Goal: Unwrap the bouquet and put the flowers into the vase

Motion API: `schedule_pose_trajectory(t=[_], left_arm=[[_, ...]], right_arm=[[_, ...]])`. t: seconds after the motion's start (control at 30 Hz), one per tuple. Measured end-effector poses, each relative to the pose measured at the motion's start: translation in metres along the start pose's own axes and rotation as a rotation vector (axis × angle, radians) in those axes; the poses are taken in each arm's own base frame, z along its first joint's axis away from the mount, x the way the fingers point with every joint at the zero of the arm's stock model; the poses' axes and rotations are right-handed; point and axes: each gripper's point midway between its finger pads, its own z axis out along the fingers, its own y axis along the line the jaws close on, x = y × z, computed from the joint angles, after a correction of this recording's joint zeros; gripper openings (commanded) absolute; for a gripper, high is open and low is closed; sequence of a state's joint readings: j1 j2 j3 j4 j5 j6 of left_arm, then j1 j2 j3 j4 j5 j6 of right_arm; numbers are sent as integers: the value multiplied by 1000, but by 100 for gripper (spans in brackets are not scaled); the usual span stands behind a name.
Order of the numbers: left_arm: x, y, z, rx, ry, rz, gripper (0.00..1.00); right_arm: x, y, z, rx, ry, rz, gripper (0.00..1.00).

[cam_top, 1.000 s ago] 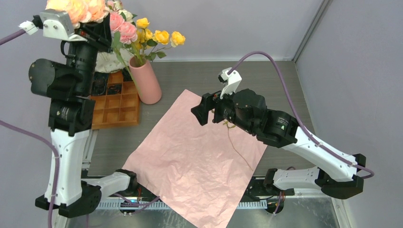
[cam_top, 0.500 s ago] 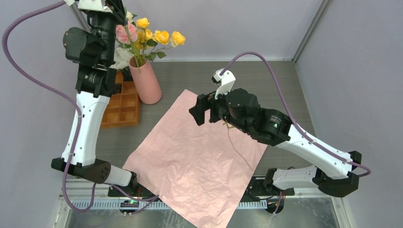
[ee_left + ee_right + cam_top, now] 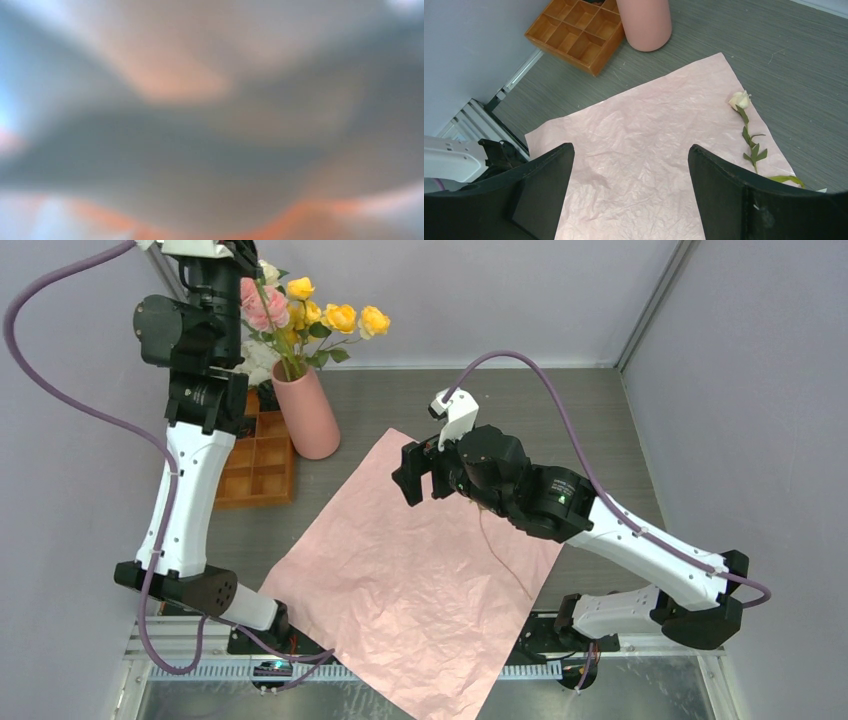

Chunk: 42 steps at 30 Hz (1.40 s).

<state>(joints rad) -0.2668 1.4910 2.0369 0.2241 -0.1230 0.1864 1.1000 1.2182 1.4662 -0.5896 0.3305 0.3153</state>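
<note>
The salmon-pink vase (image 3: 308, 412) stands at the back left with yellow and pink flowers (image 3: 340, 318) in it. My left gripper (image 3: 240, 252) is raised high above it at the picture's top edge. It is shut on a green stem (image 3: 266, 302) that runs down into the vase. Its wrist view is a blur. The bouquet's pink paper (image 3: 400, 580) lies spread flat on the table. My right gripper (image 3: 412, 472) hovers open and empty over the paper (image 3: 644, 130). One cream rose (image 3: 740, 100) lies on the sheet's far edge.
An orange compartment tray (image 3: 255, 465) sits left of the vase, against the left arm. A thin cord (image 3: 505, 552) lies across the paper under the right arm. Grey walls close the back and both sides.
My left arm has risen and swung over the vase; the peach flower heads it carried have gone past the top edge. My right arm has shifted a little left over the paper.
</note>
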Motion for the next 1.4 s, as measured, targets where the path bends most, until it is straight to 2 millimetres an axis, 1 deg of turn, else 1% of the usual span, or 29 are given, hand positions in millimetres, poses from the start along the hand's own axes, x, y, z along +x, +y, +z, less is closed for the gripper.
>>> schedule_pose_trajectory(t=[0.1, 0.17, 0.3, 0.33, 0.4, 0.47, 0.53, 0.6, 0.7, 0.8, 0.93, 1.07, 1.13, 1.23, 1.33, 1.37, 1.4], left_arm=[[37, -2, -10, 4, 70, -6, 25], [69, -4, -19, 8, 131, -14, 26], [140, -10, -48, 13, 276, -39, 28], [152, -11, -55, 13, 304, -43, 29], [180, -9, -73, -4, 375, -64, 34], [195, -4, -85, -29, 416, -81, 42], [199, 2, -94, -56, 433, -94, 49], [197, 8, -103, -82, 442, -114, 56], [190, 13, -118, -108, 449, -143, 60], [190, 15, -135, -133, 475, -179, 62], [207, 14, -156, -157, 549, -213, 63], [238, 10, -182, -170, 658, -226, 66], [250, 8, -195, -170, 711, -229, 66], [259, 4, -209, -160, 780, -231, 64], [258, 0, -224, -150, 835, -254, 64], [254, -1, -228, -146, 843, -269, 64], [247, -3, -232, -137, 845, -285, 64]], right_arm=[[0, 0, 0, 0, 0, -1, 89], [0, 0, 0, 0, 0, 0, 89], [1, 0, 0, -3, 1, 0, 89], [1, 1, 1, -4, 0, 1, 89], [2, 1, 1, -6, 3, 1, 90], [3, 1, 2, -8, 5, 0, 90], [5, 1, 3, -8, 6, 1, 90], [9, 1, 5, -5, 14, 1, 90], [17, -2, 8, 3, 31, 0, 90], [25, -4, 12, 21, 47, 4, 90], [38, -10, 19, 51, 73, 8, 90], [48, -19, 24, 95, 96, 13, 92], [52, -29, 25, 130, 101, 15, 92], [56, -47, 27, 191, 112, 34, 92], [65, -71, 31, 258, 133, 66, 91], [71, -81, 34, 285, 148, 82, 91], [80, -92, 37, 315, 178, 98, 90]])
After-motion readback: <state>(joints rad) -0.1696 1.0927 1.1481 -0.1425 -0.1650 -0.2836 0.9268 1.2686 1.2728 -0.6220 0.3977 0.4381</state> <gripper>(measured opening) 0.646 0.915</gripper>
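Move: Almost straight ahead of the left hand, which holds the peach roses' stem, the pink vase stands about 10 cm farther out, its middle some 58 cm lower; the wooden tray lies about 7 cm ahead, 16 cm left and 68 cm below. From the open right hand, the white rose's head lies about 24 cm ahead, 1 cm right and 35 cm down; the green loop is 15 cm ahead, 13 cm right, and the vase 27 cm ahead, 21 cm left. Lowering some 34 cm, the left hand first eases forward with the peach roses' stem down into the vase, then opens, draws back and sinks on beside the blooms, fingers tipping from upward to about level. The right hand, after a pause, heads down about 10 cm, forward and rightward towards the white rose, turning clockwise, fingers still wide open. ##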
